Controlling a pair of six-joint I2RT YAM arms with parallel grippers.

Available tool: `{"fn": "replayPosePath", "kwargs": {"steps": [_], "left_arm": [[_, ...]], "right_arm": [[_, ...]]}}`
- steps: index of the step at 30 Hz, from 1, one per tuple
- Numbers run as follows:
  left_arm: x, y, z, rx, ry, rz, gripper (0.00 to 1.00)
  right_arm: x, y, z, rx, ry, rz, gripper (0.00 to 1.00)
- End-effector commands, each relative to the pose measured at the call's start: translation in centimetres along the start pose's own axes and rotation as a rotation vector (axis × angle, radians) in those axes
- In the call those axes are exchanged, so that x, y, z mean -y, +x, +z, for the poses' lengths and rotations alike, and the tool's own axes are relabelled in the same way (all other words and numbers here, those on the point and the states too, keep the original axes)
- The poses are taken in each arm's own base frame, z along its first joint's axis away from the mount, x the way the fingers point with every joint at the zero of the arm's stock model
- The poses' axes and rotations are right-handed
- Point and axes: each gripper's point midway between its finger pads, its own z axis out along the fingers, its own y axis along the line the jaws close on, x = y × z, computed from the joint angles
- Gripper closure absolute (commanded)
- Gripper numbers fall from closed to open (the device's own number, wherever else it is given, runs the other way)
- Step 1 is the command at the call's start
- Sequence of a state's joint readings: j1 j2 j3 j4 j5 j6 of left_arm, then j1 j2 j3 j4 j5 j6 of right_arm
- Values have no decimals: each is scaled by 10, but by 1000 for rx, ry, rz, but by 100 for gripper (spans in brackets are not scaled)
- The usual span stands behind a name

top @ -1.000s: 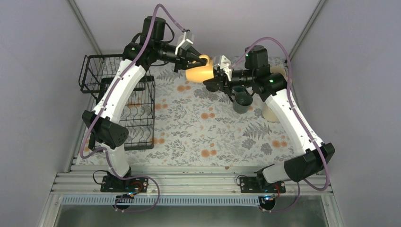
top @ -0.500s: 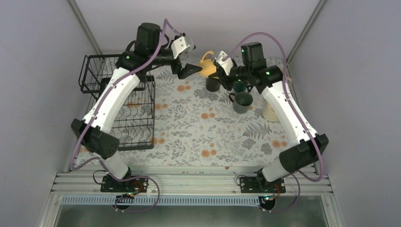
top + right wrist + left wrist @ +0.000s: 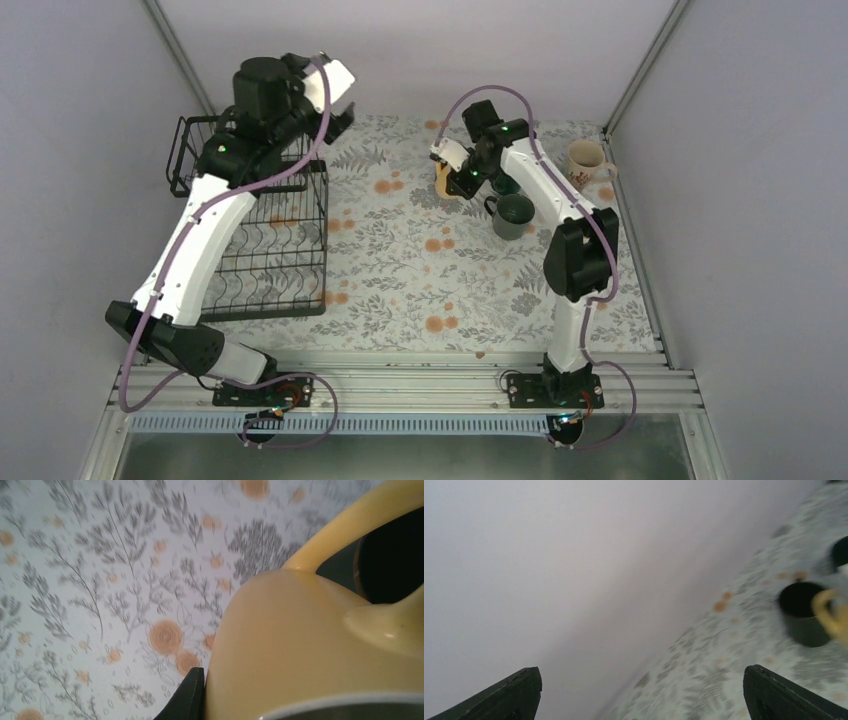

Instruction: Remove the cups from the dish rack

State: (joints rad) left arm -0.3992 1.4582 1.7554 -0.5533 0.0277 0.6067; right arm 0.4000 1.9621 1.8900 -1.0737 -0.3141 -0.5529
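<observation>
My right gripper (image 3: 447, 181) is shut on the yellow mug (image 3: 441, 180), low over the floral table at the back middle. In the right wrist view the mug (image 3: 320, 645) fills the frame, with one finger (image 3: 187, 700) pressed to its side. My left gripper (image 3: 343, 113) is open and empty, raised beside the black wire dish rack (image 3: 270, 235); its fingers (image 3: 514, 695) stand wide apart. A dark mug (image 3: 514, 215) stands right of the yellow one, and another (image 3: 506, 185) is partly behind my right arm. The cream lettered mug (image 3: 583, 160) stands at the far right.
The rack's raised upper shelf (image 3: 195, 150) sits at the far left by the wall. Enclosure walls stand close behind and on both sides. My right arm's forearm (image 3: 580, 255) covers part of the table's right side. The left wrist view shows a dark mug (image 3: 804, 612) on the cloth.
My left gripper has let go of the yellow mug and pulled back left and up toward the rack. My right gripper has carried the mug down toward the table beside the dark mugs.
</observation>
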Motion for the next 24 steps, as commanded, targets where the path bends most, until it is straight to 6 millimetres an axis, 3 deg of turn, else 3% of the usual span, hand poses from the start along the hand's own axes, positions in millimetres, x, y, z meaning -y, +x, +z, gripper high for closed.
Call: {"fn": "replayPosePath", "kwargs": {"steps": [1,4,11,24], "left_arm": [[-69,29,-29,-129,-247,-25,0],[-91,39,-46,-142,-283,-55,0],[-111,65,-67,-175,-280,-146,0],[-143,113,-92,-179,-245,-294,0]], "right_arm": [[1,6,-9,-65,48,-48,96],[-2,23,0,-140,48,-60,96],[-20,65,32,-308,-4,-86,96],[-26,70,72,-385,-5,-113,96]]}}
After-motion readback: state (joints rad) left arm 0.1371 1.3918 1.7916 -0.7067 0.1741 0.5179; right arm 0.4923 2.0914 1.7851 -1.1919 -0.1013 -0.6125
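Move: The right hand holds the yellow cup. The clear table spot it is bound for lies about 6 cm back, 2 cm to the right and 13 cm below, with the black cup some 5 cm ahead and level sideways, and the gray cup about 5 cm back and 14 cm to the right, both at that same height. From the empty left hand that spot is roughly 6 cm back, 26 cm right and 39 cm down; the rack's top tier lies 3 cm ahead, 20 cm left and 22 cm below. With the yellow cup still pinched, the right hand lowers some 10 cm while drawing back about 5 cm, towards the open spot on the near side of the black cup and left of the gray cup, and swings its slanted fingers some 20 degrees until they point nearly straight down. The left hand, empty and wide open, sweeps quickly about 20 cm to the left above the rack's top tier, away from the cups, turning roughly 25 degrees counter-clockwise as it goes. ##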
